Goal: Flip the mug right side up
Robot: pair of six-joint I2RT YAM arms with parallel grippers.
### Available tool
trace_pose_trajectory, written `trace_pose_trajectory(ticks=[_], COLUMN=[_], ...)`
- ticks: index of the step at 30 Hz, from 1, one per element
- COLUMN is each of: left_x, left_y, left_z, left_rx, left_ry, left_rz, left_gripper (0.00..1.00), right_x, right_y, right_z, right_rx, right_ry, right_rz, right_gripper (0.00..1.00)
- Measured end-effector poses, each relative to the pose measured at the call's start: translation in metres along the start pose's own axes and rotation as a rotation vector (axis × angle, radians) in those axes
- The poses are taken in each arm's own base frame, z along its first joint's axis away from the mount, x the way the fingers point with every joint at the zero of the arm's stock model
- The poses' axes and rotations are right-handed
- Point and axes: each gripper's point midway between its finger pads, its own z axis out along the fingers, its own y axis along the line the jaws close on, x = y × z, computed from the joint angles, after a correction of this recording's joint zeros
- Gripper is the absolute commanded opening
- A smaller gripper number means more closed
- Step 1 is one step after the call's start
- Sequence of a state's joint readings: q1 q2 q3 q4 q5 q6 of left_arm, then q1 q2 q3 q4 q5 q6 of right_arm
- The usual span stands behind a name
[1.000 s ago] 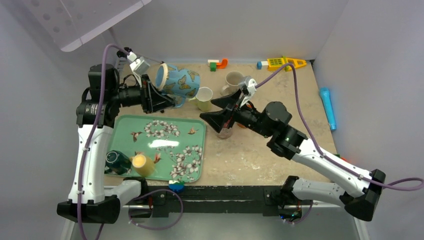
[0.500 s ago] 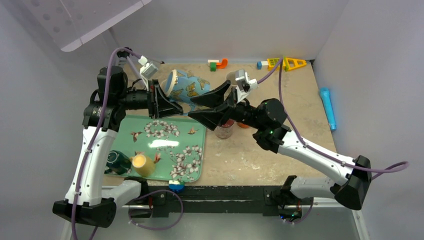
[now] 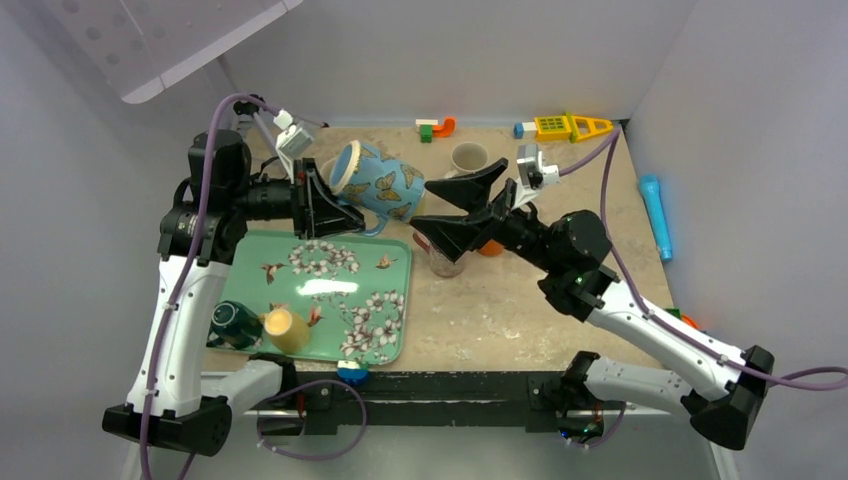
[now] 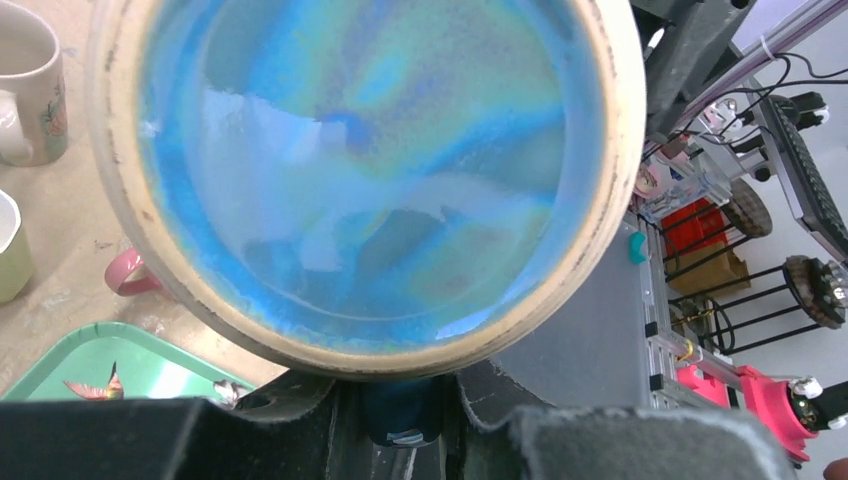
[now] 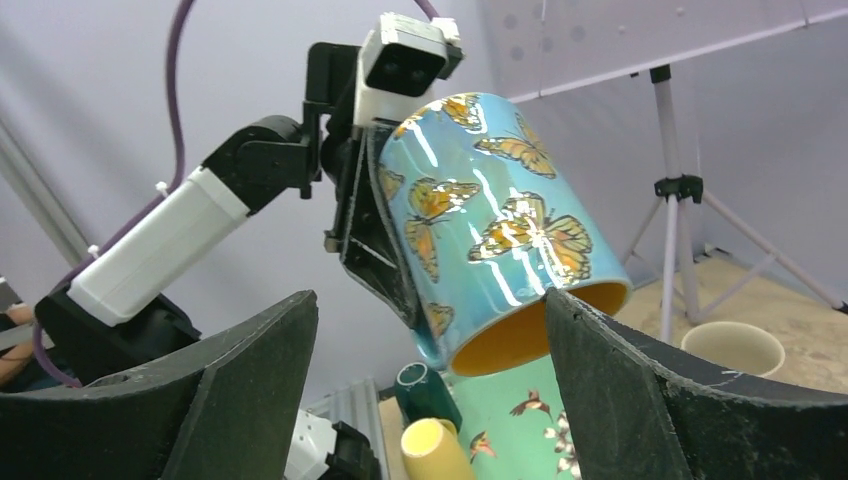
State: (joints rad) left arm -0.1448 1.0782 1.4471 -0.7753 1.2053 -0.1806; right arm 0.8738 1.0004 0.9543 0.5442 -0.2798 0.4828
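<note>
The mug (image 3: pixel 385 185) is blue with orange butterflies and a yellow inside. It hangs in the air above the table's back left, tipped on its side, mouth facing right and a little down. My left gripper (image 3: pixel 335 210) is shut on its handle. In the left wrist view the mug's blue base (image 4: pixel 370 170) fills the frame, with the dark handle between the gripper's (image 4: pixel 400 410) jaws. My right gripper (image 3: pixel 420 208) stands open just right of the mouth. In the right wrist view the mug (image 5: pixel 490 230) sits beyond the open gripper (image 5: pixel 428 300), its rim next to the right finger (image 5: pixel 640 400).
A green flowered tray (image 3: pixel 330 300) lies under the left arm with a dark green cup (image 3: pixel 235 322) and a yellow cup (image 3: pixel 285 328) on it. A beige mug (image 3: pixel 468 157), a clear glass (image 3: pixel 447 258), toys (image 3: pixel 560 126) and a blue torch (image 3: pixel 655 215) stand around.
My right gripper has pulled back to the right, away from the mug's body, and its jaws have spread wider. The left gripper still holds the mug, slightly re-tilted.
</note>
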Motion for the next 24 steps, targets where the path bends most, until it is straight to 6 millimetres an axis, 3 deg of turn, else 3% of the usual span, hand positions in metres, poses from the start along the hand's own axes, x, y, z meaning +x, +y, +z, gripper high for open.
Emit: trace_pose_trajectory(ticks=[8,15,21,24], left_x=[0.0,0.0,-0.007,-0.008], left_y=[0.01,0.011,0.001,0.001], left_z=[-0.003,-0.003,-0.003,-0.003], left_rx=[-0.061,-0.081,-0.052,-0.05], left_ry=[-0.008,-0.006,-0.014,-0.017], left_rz=[-0.007,0.005,0.045,0.051], left_gripper=[0.0,0.0,0.0,0.0], right_x=[0.014,0.017,0.048,0.058], right_y=[-0.022,-0.024,-0.035,-0.037], right_z=[0.016,0.008,-0.007,-0.006], right_rx=[0.04,0.076,0.12,0.111], right_ry=[0.031,0.056,0.135,0.162], right_rz=[0.025,0.051,0.119,0.134], right_gripper=[0.9,0.91,0.91,0.86])
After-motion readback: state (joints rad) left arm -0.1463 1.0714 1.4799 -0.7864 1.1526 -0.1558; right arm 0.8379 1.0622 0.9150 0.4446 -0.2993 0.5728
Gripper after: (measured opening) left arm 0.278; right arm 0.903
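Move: My left hand still holds the blue butterfly mug by its handle, the body centred about 5 cm ahead, 2 cm right and 3 cm above that hand. From my open right hand the same body is roughly 7 cm left, 5 cm ahead and a couple of centimetres lower. Far below the right hand, some 25 cm down, the light green mug stands about 20 cm ahead and 4 cm left, and the pink mug about 9 cm ahead and 5 cm right. I hold the butterfly mug almost still in the air by its handle with my left hand, mouth slanting towards my right side. My right hand stays wide open and first edges forward and a little left towards the mug, about 3 cm, then sinks to some 6 cm lower in all, fingers tipping down about 10 degrees from their upward slant, to come in low by the rim without touching. ##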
